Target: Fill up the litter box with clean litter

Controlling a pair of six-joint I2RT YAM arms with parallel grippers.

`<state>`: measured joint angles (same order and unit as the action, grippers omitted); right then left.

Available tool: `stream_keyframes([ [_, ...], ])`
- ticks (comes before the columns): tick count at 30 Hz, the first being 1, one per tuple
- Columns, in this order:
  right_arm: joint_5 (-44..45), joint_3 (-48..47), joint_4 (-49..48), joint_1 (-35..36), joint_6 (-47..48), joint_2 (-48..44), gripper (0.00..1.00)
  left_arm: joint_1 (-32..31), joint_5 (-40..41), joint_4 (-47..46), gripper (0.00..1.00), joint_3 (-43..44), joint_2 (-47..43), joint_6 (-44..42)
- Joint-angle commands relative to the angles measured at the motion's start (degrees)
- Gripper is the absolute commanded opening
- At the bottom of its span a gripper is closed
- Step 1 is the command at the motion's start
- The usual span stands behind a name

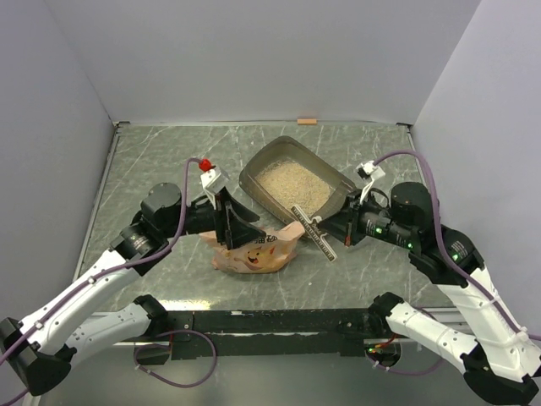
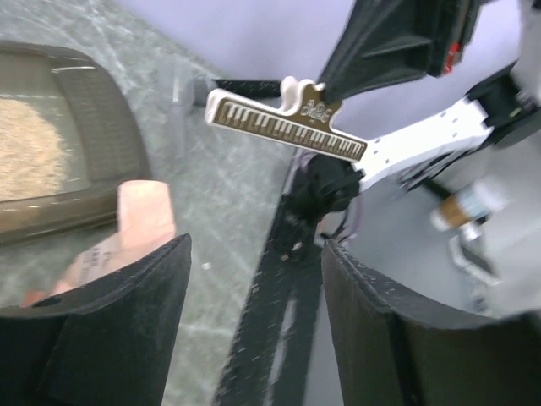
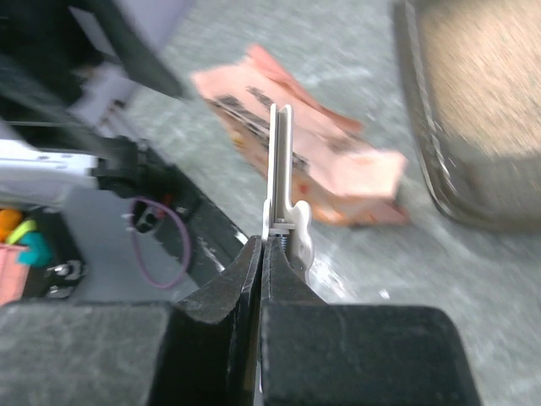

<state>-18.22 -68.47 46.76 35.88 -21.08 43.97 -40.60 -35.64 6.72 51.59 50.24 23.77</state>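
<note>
The litter box (image 1: 254,173) sits tilted at mid-table, with pale beige clean litter (image 1: 292,184) spread inside it. A crinkled orange-pink bag (image 1: 254,252) lies flat on the table in front of the box. My left gripper (image 1: 238,230) hovers over the bag's left part. In the left wrist view it (image 2: 254,279) is open with nothing between its fingers, and the bag (image 2: 139,211) shows just past the left finger. My right gripper (image 3: 262,254) is shut on a flat clip printed with piano keys (image 3: 279,169), held beside the box's near corner (image 1: 314,233).
A small tan strip (image 1: 307,121) lies at the table's far edge. Grey walls close the table in on three sides. The black rail (image 1: 279,320) carrying the arm bases runs along the near edge.
</note>
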Motion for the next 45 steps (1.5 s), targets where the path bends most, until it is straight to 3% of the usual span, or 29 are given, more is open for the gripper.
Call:
stream_keyframes([
  [1,-7.1,-4.3,-7.9,0.8,0.7,0.2,0.0,1.0,-2.2,-16.1,0.68,-3.1,-0.9,14.4],
  [8,-9.4,-6.0,-14.6,3.4,-1.2,3.2,0.0,1.8,-0.4,-29.8,0.69,-9.0,-2.2,28.1],
  [17,-5.1,-5.5,-20.7,10.2,-2.1,6.7,0.0,3.0,2.0,-42.7,0.65,-15.1,-3.7,37.8],
  [25,-4.9,-3.5,-24.3,12.2,-3.2,8.0,0.0,3.2,3.1,-41.9,0.62,-15.5,-5.1,37.2],
  [31,-4.9,-1.8,-25.7,13.3,-3.9,7.9,0.0,3.2,2.7,-41.0,0.5,-15.3,-5.2,35.7],
  [40,-4.1,-0.3,-25.6,14.3,-4.0,7.2,0.0,3.3,3.5,-41.0,0.47,-15.6,-5.8,33.8],
  [45,-3.8,0.5,-25.8,14.4,-4.2,6.7,0.0,3.4,2.8,-42.2,0.25,-15.9,-5.4,33.6],
])
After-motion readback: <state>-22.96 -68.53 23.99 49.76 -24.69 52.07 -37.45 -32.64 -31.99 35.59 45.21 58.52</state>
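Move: My left hand is empty and open. The bag clip it goes for is about 12 cm to its right, 1 cm back and roughly level in height; the litter bag lies some 25 cm below and 6 cm ahead, and the litter box about 24 cm ahead, 12 cm right and 26 cm down. My right hand already holds the clip by its tab, with the left fingers about 13 cm to its left, 1 cm back and level. I carry the clip with my shut right fingers about 9 cm left and 5 cm up towards my left hand, easing slightly back, swinging it nearly 20 degrees counter-clockwise and tipping the fingers up. My left hand rises about 5 cm almost in place, tilts its fingertips up some 25 degrees with a little roll, then closes partway around the clip's far end. ##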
